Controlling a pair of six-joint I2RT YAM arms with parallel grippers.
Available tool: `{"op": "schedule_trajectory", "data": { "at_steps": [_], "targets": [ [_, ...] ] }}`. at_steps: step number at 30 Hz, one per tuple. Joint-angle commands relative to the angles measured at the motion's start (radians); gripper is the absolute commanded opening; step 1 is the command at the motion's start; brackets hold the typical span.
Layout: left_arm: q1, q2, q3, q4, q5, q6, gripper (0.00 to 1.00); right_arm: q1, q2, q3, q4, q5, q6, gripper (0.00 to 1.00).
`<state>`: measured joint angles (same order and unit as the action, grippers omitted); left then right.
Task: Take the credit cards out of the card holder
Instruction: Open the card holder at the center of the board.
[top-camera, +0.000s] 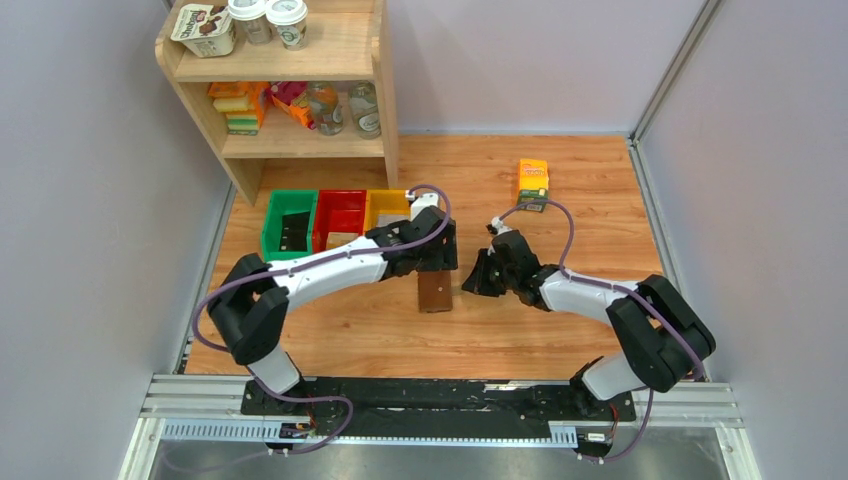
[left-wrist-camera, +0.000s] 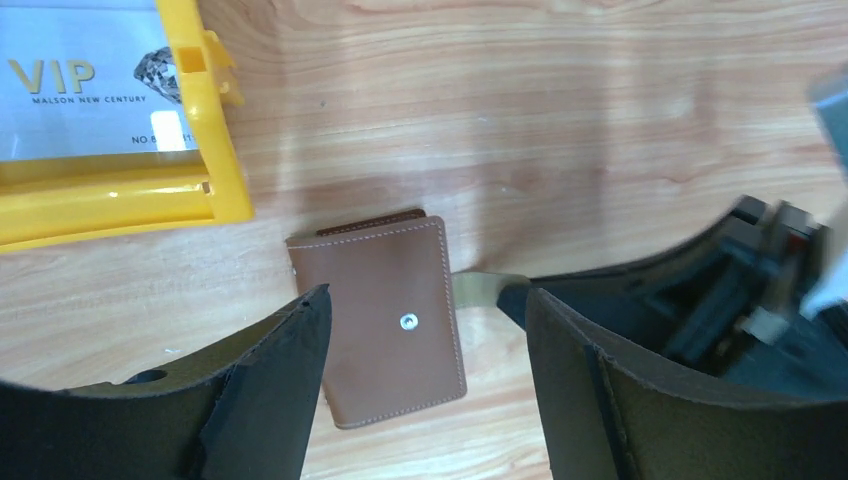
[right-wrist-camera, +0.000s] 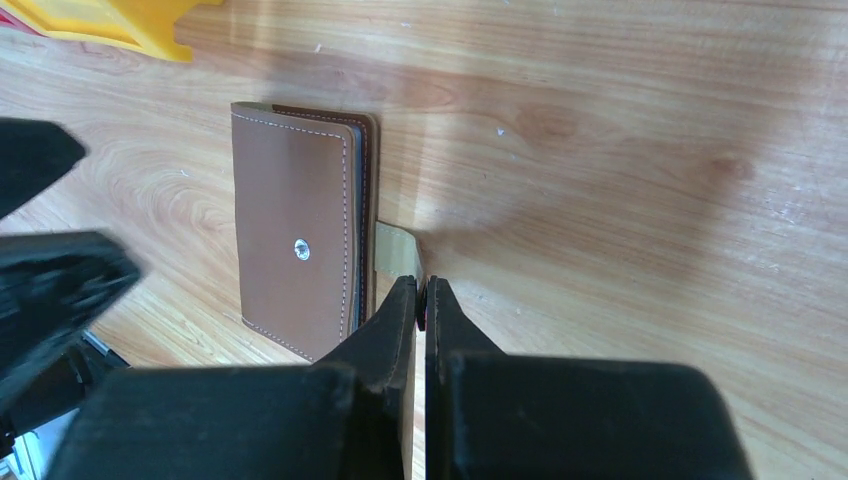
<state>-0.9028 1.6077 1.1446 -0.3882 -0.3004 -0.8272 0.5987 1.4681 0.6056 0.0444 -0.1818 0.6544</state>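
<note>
The card holder (top-camera: 435, 292) is a small brown leather wallet lying closed and flat on the wooden table, snap stud facing up (left-wrist-camera: 385, 320) (right-wrist-camera: 295, 240). Its pale clasp tab (right-wrist-camera: 396, 247) sticks out to the side. My right gripper (right-wrist-camera: 421, 285) (top-camera: 470, 280) is shut on the end of that tab, low at the table. Just above the holder hangs my left gripper (left-wrist-camera: 425, 298) (top-camera: 440, 262), open, with a finger on either side and nothing between them. No credit cards show from the closed holder; only thin sleeve edges (right-wrist-camera: 357, 190) are visible.
Green (top-camera: 290, 222), red (top-camera: 340, 215) and yellow (top-camera: 388, 205) bins stand behind the holder. A pale card printed VIP (left-wrist-camera: 80, 90) lies in the yellow bin (left-wrist-camera: 215, 150). An orange-green carton (top-camera: 532, 183) stands at the back right, a wooden shelf (top-camera: 290, 90) at the back left.
</note>
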Motion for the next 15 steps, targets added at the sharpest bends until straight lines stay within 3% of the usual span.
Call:
{"op": "schedule_trajectory", "data": {
  "at_steps": [1, 7, 15],
  "targets": [
    [-0.004, 0.112, 0.105, -0.116, -0.034, 0.016, 0.78, -0.002, -0.037, -0.015, 0.063, 0.011, 0.011, 0.00],
    [-0.005, 0.265, 0.230, -0.192, -0.054, 0.023, 0.79, -0.002, -0.045, -0.030, 0.078, 0.016, 0.014, 0.00],
    [-0.007, 0.345, 0.253, -0.208, -0.031, 0.025, 0.79, -0.002, -0.054, -0.035, 0.078, 0.025, 0.016, 0.00]
  ]
}}
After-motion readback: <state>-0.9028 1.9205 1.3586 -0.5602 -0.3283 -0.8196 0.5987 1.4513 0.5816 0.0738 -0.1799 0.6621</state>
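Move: The card holder's middle is about 3 cm back from the left hand, 1 cm to its left and some 10 cm below. The yellow bin is about 9 cm ahead of that hand, 10 cm left and 8 cm below, with the red bin 9 cm farther left. From the right hand, still shut on the strap, the holder is about 5 cm left, level fore-and-aft, and a centimetre or two below. Left hand, fingers open, sinks about 7 cm towards the holder's far edge, tilting 15 degrees; right keeps the strap. ##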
